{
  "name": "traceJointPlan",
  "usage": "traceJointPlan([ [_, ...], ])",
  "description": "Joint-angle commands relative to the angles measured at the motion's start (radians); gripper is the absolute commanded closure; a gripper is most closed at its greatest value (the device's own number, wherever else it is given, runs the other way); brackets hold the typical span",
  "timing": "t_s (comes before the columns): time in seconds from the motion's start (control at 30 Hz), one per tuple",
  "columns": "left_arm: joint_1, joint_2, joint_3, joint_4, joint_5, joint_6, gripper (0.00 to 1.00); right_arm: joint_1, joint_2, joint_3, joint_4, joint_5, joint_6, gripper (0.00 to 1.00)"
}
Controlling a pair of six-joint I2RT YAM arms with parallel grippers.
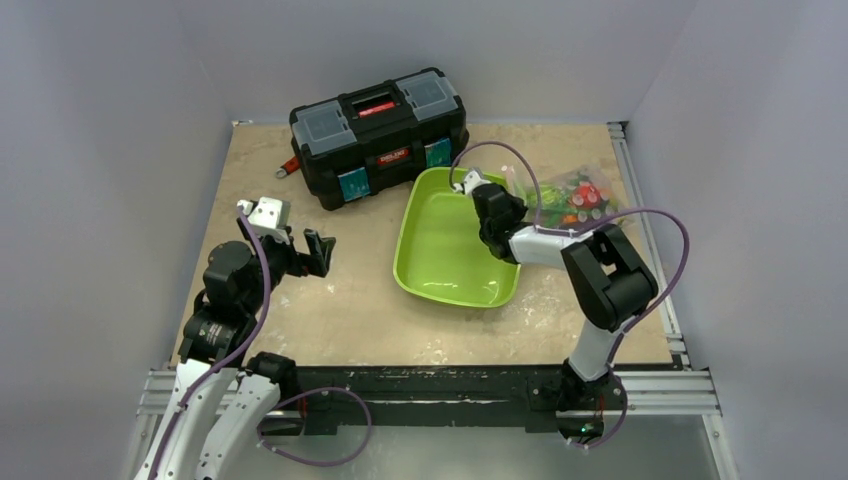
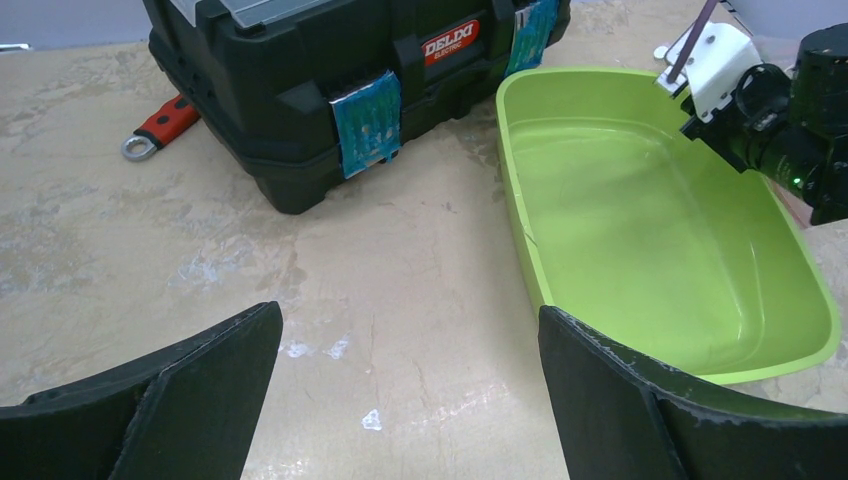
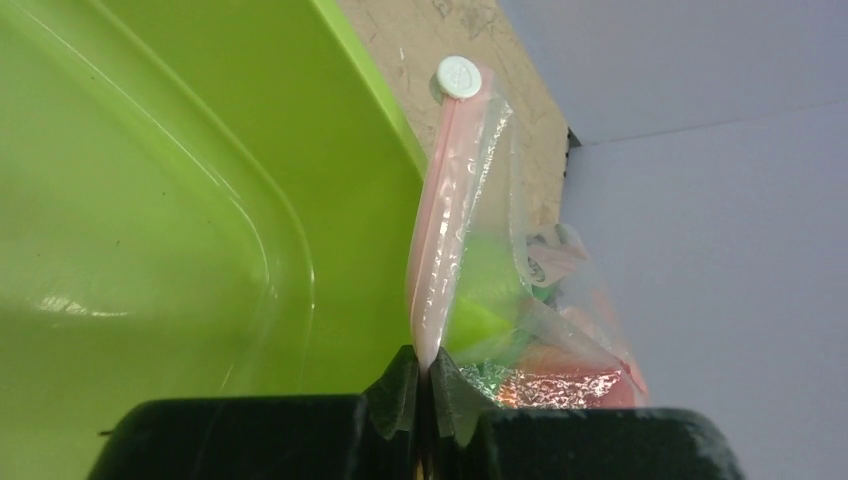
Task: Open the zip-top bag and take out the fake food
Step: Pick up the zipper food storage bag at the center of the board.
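The zip-top bag (image 1: 572,197) lies at the far right of the table, just beyond the tray's right rim. It is clear, with a pink zip strip (image 3: 440,230) and a white slider (image 3: 460,76) at the strip's far end. Fake food (image 3: 560,385) shows through the plastic as red, orange and green pieces (image 1: 585,197). My right gripper (image 3: 425,372) is shut on the near end of the pink strip, its jaws pressed together on it. My left gripper (image 2: 410,320) hangs open over bare table left of the tray, holding nothing.
A lime-green tray (image 1: 420,270) sits mid-table with nothing in it (image 2: 640,220). A black toolbox (image 1: 380,130) stands behind it, with a red-handled tool (image 1: 290,166) at its left. Grey walls close in on both sides.
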State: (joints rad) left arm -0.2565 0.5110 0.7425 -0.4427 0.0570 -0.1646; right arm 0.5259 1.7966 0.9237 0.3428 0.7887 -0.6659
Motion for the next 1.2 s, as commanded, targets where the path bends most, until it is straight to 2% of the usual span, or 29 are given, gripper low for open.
traceJointPlan([
  [0.0, -0.003, -0.002, 0.035, 0.025, 0.014, -0.004, 0.0, -0.036, -0.132, 0.031, -0.105, -0.081, 0.109, 1.0],
  [0.13, -0.003, 0.001, 0.036, 0.024, 0.014, -0.004, 0.0, -0.121, -0.237, 0.07, -0.271, -0.284, 0.184, 1.0],
  [0.37, -0.003, 0.018, 0.035, 0.027, 0.037, -0.007, 0.0, -0.212, -0.452, 0.059, -0.389, -0.513, 0.208, 1.0],
  [0.63, -0.003, 0.079, 0.046, 0.044, 0.231, -0.03, 0.0, -0.403, -0.601, 0.091, -0.517, -0.77, 0.253, 1.0],
  [0.93, -0.003, 0.153, 0.061, 0.048, 0.342, -0.116, 0.0, -0.456, -0.653, 0.115, -0.604, -0.93, 0.219, 1.0],
  [1.17, -0.008, 0.265, 0.089, 0.022, 0.431, -0.322, 0.0, -0.458, -0.655, 0.107, -0.635, -1.046, 0.193, 1.0],
])
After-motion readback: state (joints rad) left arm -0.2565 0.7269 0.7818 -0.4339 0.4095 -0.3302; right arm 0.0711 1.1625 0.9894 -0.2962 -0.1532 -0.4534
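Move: My right fingers are already shut on the zip strip of the food storage bag. Its food-filled middle lies some 10 cm to their right, about 1 cm back and 4 cm lower. The green bin's middle is roughly 11 cm left, 7 cm back and 5 cm lower, and the toolbox about 25 cm left and 12 cm farther out. From my left hand the bag is some 45 cm right, 16 cm ahead and 18 cm below. Keeping my pinch on the zip strip, I raise my right hand about 13 cm, swinging it right, away from the green bin, and drawing it back some 6 cm; it rolls left side up and finally eases back left a little. Once that lift is well along, my open left hand sets off about 7 cm right and slightly down towards the bag, yawing clockwise and tipping down. ##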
